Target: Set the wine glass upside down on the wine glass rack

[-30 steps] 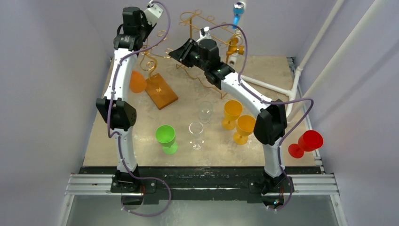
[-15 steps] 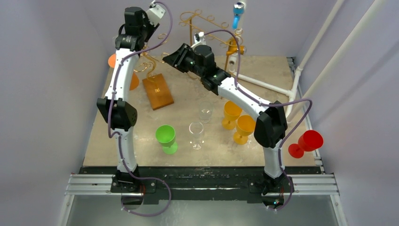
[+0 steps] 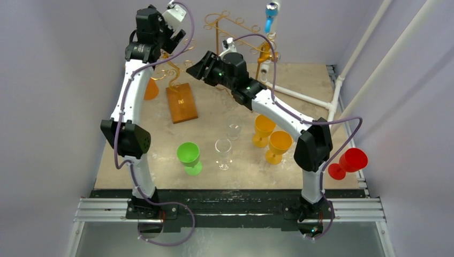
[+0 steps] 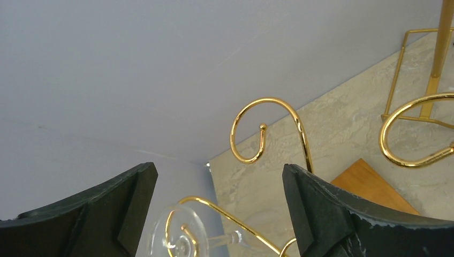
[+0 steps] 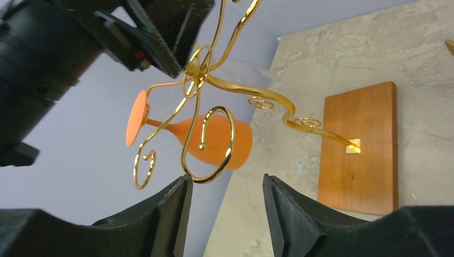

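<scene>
The gold wire wine glass rack (image 3: 172,72) stands on a wooden base (image 3: 182,101) at the back left. A clear wine glass hangs from one of its arms, and its foot (image 4: 179,235) and stem show in the left wrist view, hooked over the wire. My left gripper (image 4: 219,209) is wide open on either side of that foot and touches nothing. An orange glass (image 5: 214,140) hangs upside down on another arm. My right gripper (image 5: 225,198) is open just below a gold curl (image 5: 211,144), with its left fingertip close to the wire.
On the table stand a green glass (image 3: 189,156), two clear glasses (image 3: 223,152) (image 3: 233,127) and two yellow glasses (image 3: 264,128) (image 3: 279,145). A red glass (image 3: 349,162) sits near the right edge. A second gold rack (image 3: 225,24) stands at the back wall.
Both grippers have opened. The left one let go of the clear glass, which now hangs on the rack. The right one released the rack wire. The wooden base has turned slightly.
</scene>
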Robot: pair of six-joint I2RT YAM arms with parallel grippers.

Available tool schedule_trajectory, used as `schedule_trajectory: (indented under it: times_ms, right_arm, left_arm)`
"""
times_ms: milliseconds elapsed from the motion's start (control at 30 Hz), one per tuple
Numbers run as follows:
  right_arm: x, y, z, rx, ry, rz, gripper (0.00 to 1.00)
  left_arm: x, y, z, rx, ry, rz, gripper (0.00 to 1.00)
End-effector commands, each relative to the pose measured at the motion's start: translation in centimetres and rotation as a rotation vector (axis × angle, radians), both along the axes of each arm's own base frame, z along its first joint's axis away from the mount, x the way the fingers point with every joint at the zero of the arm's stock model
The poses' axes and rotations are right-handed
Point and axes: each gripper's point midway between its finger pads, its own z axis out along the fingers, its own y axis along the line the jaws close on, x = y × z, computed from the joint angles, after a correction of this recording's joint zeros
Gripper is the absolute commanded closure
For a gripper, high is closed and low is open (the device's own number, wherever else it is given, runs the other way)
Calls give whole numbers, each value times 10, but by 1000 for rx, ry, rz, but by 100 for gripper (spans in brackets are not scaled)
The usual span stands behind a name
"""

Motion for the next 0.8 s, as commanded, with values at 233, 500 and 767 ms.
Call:
schedule_trajectory:
  times_ms: [233, 500, 767]
  right_arm:
    - [-23, -35, 24, -116, -64, -35, 1]
    - [-74, -47, 38, -131, -169, 146, 1]
    - [-109, -74, 7, -76, -142, 368, 1]
  left_arm:
    - [-54, 23, 70, -24, -114, 57, 0]
    - [-124, 15, 96, -104, -108, -12, 0]
    - [-214, 8, 95, -292, -76, -33, 0]
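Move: The next glass, the clear one at mid-table, seems to lie about 11 cm back and 16 cm right of the right hand, some 28 cm below. From that hand the star rack's post is about 9 cm ahead and 8 cm left, the tall clear glass about 22 cm back and 12 cm right. From the left hand the clear glass is roughly 25 cm back, 26 cm right; the rack about 4 cm back, 5 cm right. Left hand retreats 20 cm back and up from the rack; right opens wide, backing right about 13 cm. ##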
